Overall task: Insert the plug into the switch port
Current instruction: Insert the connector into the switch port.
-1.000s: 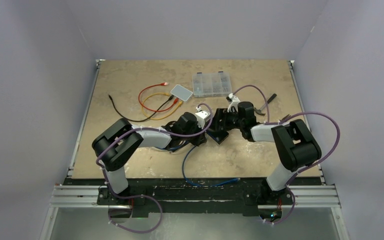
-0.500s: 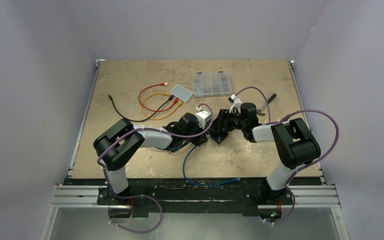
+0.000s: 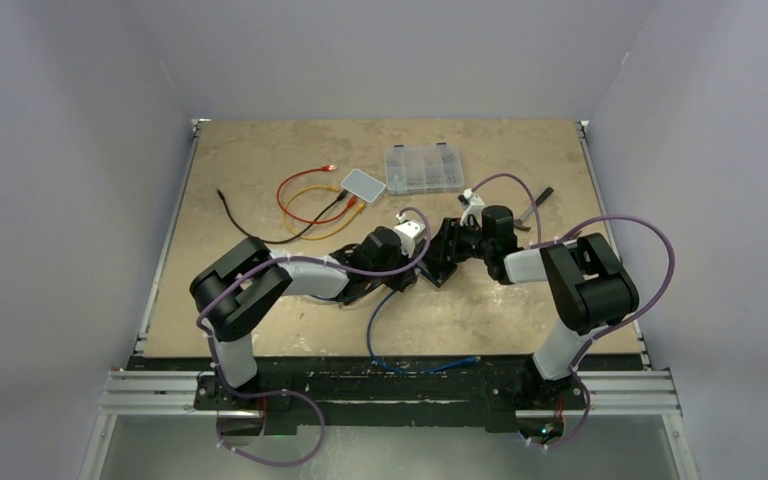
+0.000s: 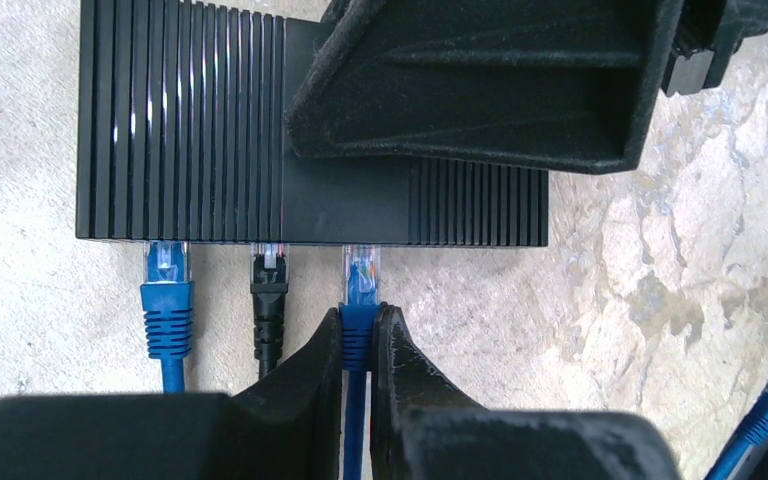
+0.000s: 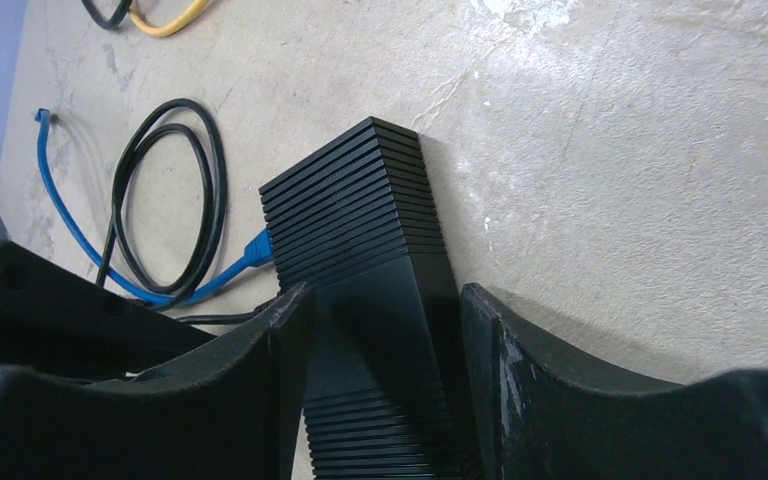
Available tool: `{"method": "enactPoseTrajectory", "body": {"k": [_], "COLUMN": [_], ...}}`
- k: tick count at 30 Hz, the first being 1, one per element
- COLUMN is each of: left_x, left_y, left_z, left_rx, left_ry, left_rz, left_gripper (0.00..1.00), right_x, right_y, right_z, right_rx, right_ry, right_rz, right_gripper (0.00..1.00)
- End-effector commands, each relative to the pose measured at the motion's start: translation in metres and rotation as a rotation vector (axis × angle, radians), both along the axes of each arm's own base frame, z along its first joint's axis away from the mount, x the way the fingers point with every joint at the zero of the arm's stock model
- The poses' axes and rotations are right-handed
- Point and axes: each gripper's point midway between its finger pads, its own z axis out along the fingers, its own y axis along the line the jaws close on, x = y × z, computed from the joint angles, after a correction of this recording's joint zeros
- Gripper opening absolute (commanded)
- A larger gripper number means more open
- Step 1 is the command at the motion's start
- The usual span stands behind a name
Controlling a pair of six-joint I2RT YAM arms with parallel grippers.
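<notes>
The black ribbed switch (image 4: pixel 210 130) lies flat on the table, also seen in the top view (image 3: pixel 438 272) and the right wrist view (image 5: pixel 360 220). My left gripper (image 4: pixel 360 322) is shut on the blue boot of the plug (image 4: pixel 362 275). The plug's clear tip meets the switch's port face; how deep it sits is hidden. Two other cables, a blue plug (image 4: pixel 167 270) and a black plug (image 4: pixel 269 275), sit in ports to its left. My right gripper (image 5: pixel 385 300) straddles the switch's end, open, with one finger (image 4: pixel 480 90) over the switch's far side.
A white box (image 3: pixel 364 182) and a clear organiser (image 3: pixel 423 170) stand at the back. Red, orange and yellow cables (image 3: pixel 305 195) and a black cable (image 3: pixel 250 225) lie at the back left. A blue cable (image 3: pixel 400 350) loops toward the near edge.
The right gripper's jaws have narrowed round the switch. The left gripper has crept slightly toward the right of the table. The left grip on the plug is unchanged.
</notes>
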Motion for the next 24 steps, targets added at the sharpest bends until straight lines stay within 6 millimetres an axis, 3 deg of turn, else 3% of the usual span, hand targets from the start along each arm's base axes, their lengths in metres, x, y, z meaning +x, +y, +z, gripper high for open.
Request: {"method": "enactPoseTrajectory", "body": {"k": [1,9,14,19,24], "left_x": [0.012,0.017,0.02,0.028,0.04], "left_y": [-0.002,-0.001,-0.007,-0.013,-0.016], "left_z": [0.001,0.005,0.014,0.028,0.045], "left_rx": [0.042,0.089,0.05,0.014,-0.025], "left_ry": [-0.032,-0.092,-0.12,-0.169,-0.224], "left_rz": [0.061,0.091,0.085,0.086,0.111], "left_gripper": [0.0,0.0,0.0,0.0,0.0], "right_x": [-0.008,-0.01,-0.013,-0.022,-0.026], "right_y": [0.007,0.01,0.015,0.024,0.028], "right_z": [-0.002,-0.002,-0.004,-0.006,-0.006], "right_rx": [0.017,0.031,0.055,0.101,0.121], "right_ry": [0.021,0.024,0.034,0.052,0.061], "right_rz": [0.05,0.071,0.108,0.177,0.215], "right_gripper": [0.57,0.51,0.41,0.3,0.26]}}
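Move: The left hand holds the blue plug by its boot, with the tip at the free port, whose mouth lies about 2 cm ahead and 2 cm to the right, at hand height. From the left hand, the switch's middle is some 4 cm ahead and 4 cm right, the seated black plug 3 cm ahead and 1 cm left, the seated blue plug 6 cm ahead and 2 cm left. From the right hand, straddling the rear edge, the switch's middle is 1 cm back, 2 cm left and slightly below. Keeping its pinch on the blue boot, the left hand turns the plug counter-clockwise by some 5–10 degrees and eases forward under 1 cm, feeding it deeper into the port. The right fingers close by about half around the switch's rear edge, one over the top and one behind, sinking slightly and then shifting about 1 cm forward and a little left as they narrow. ##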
